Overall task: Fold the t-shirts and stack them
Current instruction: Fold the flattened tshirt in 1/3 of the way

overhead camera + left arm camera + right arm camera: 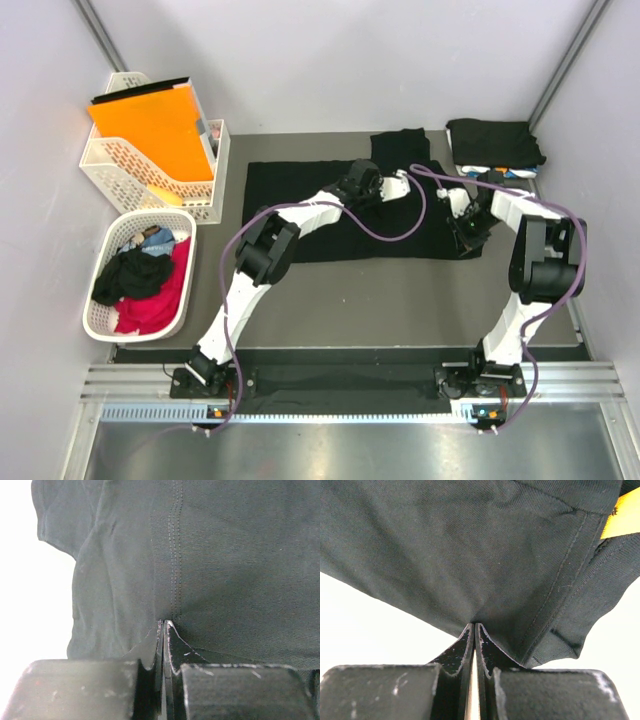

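Note:
A black t-shirt lies spread across the middle of the table, with one part reaching toward the back. My left gripper is over its right half, shut, its tips pinching the black cloth beside a stitched seam. My right gripper is at the shirt's right edge, shut on a fold of the same cloth, which lies low on the table near a hemmed edge. A stack of folded t-shirts, black on top, sits at the back right.
At the left, a white oval basket holds several loose black, red and blue shirts. Behind it stand white lattice baskets with an orange folder. A yellow strip shows past the cloth in the right wrist view.

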Tool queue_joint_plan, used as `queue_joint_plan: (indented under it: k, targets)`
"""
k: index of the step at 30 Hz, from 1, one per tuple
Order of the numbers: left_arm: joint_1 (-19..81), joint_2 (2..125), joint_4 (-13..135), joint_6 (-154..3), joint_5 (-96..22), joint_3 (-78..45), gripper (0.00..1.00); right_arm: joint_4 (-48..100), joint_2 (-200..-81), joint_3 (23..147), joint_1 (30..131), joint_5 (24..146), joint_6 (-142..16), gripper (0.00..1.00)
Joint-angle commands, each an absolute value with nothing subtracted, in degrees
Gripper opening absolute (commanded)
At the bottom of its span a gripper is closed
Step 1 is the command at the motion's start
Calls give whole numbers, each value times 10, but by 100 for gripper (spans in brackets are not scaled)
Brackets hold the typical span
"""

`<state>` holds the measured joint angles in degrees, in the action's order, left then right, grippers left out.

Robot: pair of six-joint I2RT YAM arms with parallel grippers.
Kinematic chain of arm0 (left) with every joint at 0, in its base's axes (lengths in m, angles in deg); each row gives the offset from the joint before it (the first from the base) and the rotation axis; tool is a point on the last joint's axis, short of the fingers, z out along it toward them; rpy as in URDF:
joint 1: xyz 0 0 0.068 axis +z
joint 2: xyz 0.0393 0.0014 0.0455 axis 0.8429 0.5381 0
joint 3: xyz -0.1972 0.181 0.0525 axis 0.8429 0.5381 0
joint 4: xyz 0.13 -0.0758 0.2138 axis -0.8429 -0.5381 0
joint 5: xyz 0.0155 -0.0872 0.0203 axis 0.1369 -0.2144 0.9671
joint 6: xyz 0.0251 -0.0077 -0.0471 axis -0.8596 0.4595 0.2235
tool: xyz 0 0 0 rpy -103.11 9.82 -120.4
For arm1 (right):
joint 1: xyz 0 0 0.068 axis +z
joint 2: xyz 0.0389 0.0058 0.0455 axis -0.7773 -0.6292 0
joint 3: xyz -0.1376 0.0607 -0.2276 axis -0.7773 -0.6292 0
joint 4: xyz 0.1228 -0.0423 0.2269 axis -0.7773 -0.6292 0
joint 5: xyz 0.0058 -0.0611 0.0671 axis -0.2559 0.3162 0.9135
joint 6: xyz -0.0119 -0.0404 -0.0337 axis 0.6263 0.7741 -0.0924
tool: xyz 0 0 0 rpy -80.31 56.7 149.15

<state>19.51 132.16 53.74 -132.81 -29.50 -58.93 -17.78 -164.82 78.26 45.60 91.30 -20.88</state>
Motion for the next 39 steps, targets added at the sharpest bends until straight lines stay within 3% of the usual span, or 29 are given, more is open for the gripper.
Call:
queue_joint_plan:
  k: [1, 5, 6, 7, 10, 12, 16, 21, 27, 33, 39]
  targets:
    - [208, 1297, 526, -1305, -253, -573, 3, -206, -1668, 793, 456, 895, -206, 3]
    - [208, 1280, 576, -1291, -216, -561, 19, -219, -1660, 820, 468, 909, -205, 13]
    - [209, 1270, 600, -1292, -210, -553, 32, -223, -1657, 830, 470, 916, -201, 17]
    - [209, 1263, 614, -1295, -188, -547, 36, -225, -1649, 835, 474, 918, -200, 25]
    - [216, 1228, 647, -1305, -166, -532, 46, -243, -1627, 862, 485, 932, -193, 34]
    - [221, 1194, 646, -1306, -164, -525, 47, -254, -1617, 886, 492, 936, -188, 37]
    - [232, 1122, 608, -1374, -194, -492, 63, -274, -1590, 913, 528, 937, -172, 41]
    - [245, 954, 592, -1496, -280, -295, 63, -266, -1554, 865, 571, 873, -89, 46]
    - [283, 789, 506, -1569, -346, -116, 82, -200, -1479, 750, 578, 779, 29, 56]
    - [284, 683, 484, -1599, -364, 33, 83, -137, -1444, 671, 579, 726, 113, 59]
    - [284, 654, 503, -1648, -357, 137, 83, -122, -1467, 680, 578, 721, 123, 59]
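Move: The near left corner of the folded black t-shirt lies about 30 cm left of the left hand and 19 back, a couple of centimetres lower; the laundry basket stands some 26 cm farther left of that corner, about level with it. For the right hand, the shirt's near right corner is roughly 3 cm right and 1 back, just below; the folded stack sits about 24 cm ahead and 8 right, the jutting sleeve 26 ahead and 16 left. Both hands open and lift their fingertips off the t-shirt: the left swings left and back by about 22 and 20 cm in a high arc over the folded shirt, rolling its left side up and spreading its fingers wide, and is coming down towards the near left corner. The right rises about 8 cm with a short sway forward and left, then comes back and sinks partway to hover by the near right corner, fingers a bit over half open, wrist turned nearly 40 degrees counter-clockwise and tilted. ##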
